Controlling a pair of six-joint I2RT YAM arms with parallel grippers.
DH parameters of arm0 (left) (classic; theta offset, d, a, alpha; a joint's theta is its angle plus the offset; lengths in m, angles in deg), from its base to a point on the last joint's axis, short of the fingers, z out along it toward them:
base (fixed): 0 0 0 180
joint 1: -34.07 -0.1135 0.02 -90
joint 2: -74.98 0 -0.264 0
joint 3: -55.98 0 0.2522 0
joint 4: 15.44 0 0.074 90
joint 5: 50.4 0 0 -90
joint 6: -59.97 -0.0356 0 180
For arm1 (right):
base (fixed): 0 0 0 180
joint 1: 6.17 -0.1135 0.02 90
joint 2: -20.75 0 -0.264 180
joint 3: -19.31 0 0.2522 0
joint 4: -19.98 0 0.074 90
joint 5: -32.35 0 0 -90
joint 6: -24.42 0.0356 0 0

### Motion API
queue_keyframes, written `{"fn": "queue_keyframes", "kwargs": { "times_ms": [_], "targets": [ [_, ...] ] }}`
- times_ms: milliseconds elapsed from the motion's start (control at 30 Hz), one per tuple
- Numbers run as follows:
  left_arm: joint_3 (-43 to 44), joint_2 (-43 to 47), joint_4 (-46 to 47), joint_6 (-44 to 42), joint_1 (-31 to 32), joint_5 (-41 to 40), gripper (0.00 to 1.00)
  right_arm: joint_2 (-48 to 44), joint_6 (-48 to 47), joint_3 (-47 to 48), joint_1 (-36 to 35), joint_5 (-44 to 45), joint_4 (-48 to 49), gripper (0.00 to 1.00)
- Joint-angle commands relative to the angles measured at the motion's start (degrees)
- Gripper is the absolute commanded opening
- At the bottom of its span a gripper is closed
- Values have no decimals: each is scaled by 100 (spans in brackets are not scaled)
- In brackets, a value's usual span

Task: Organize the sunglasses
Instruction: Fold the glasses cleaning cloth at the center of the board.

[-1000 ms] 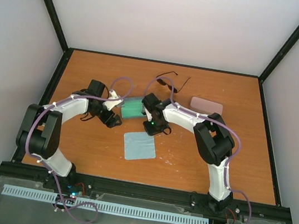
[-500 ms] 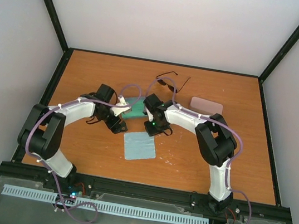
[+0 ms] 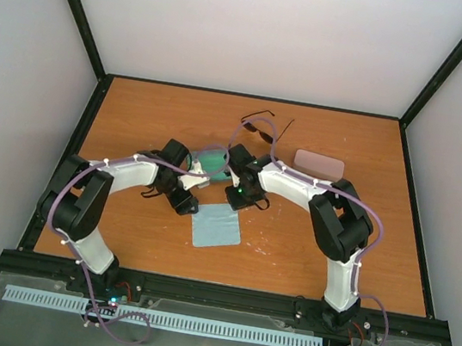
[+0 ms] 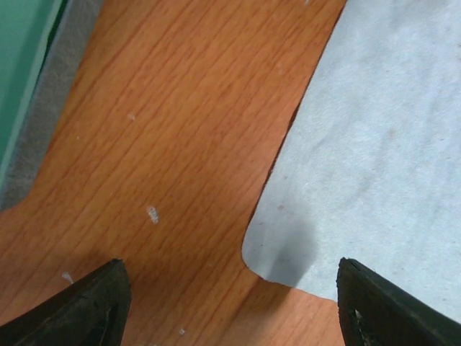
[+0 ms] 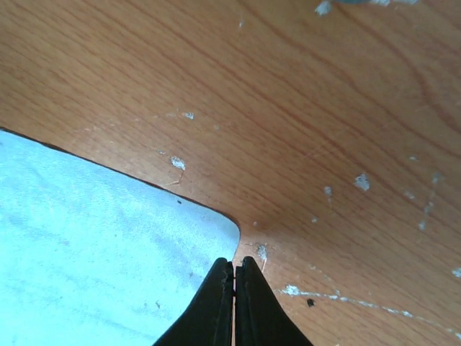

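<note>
The black-framed sunglasses point(image 3: 262, 129) lie unfolded at the back of the table, away from both grippers. The pale reddish-clear pair does not show. A light-blue cloth point(image 3: 215, 225) lies flat in the middle. My left gripper point(image 3: 189, 205) is at its upper left corner; in the left wrist view it point(image 4: 230, 310) is open, low over the table, with the cloth's corner point(image 4: 288, 252) between its fingers. My right gripper point(image 3: 247, 199) is at the cloth's upper right corner; in its wrist view it point(image 5: 235, 265) is shut, tips at the cloth's point(image 5: 94, 245) edge. Whether cloth is pinched cannot be told.
An open case with a green lining point(image 3: 206, 162) lies just behind the two grippers, its edge also showing in the left wrist view point(image 4: 21, 72). A shut pink case point(image 3: 319, 163) lies at the back right. Black frame rails border the wooden table point(image 3: 331, 258).
My left arm has swung right and forward, bringing its gripper from beside the green case to the cloth's corner. The right arm has barely moved.
</note>
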Motion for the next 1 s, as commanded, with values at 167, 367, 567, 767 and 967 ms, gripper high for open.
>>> {"fn": "queue_keyframes", "kwargs": {
  "times_ms": [167, 367, 567, 767, 967],
  "targets": [
    [97, -215, 28, 97, 107, -245, 75, -58, 124, 66, -5, 72, -40, 20],
    [110, -307, 4, 118, 229, -286, 49, 93, 95, 83, -11, 87, -32, 28],
    [-33, -138, -113, 119, 437, -265, 48, 73, 136, 49, -12, 146, -9, 39],
    [-234, -39, -167, 76, 489, -342, 34, 58, 193, 6, -13, 160, 77, 42],
    [-276, -40, -242, 73, 613, -331, 9, 32, 210, 4, -22, 175, 150, 42]
  ]
}}
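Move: The left hand's open fingers hang just above the cloth's far left corner, which lies about 1 cm back, 1 cm to the right and 1 cm below. The cloth's middle is some 6 cm back and 8 cm right of that hand; the open green case is about 15 cm ahead and 5 cm right. The right hand, fingers shut, has the far right corner about 1 cm ahead, level sideways and 1 cm below. The left fingers close around the cloth's far left corner and pinch it, as that hand eases down about 1 cm and, after a small forward drift, slides roughly 2 cm back and to the right onto the corner. At the far right corner the right hand bobs up about 1 cm and back down, opening its shut fingers not quite halfway so that they straddle the cloth's edge. ##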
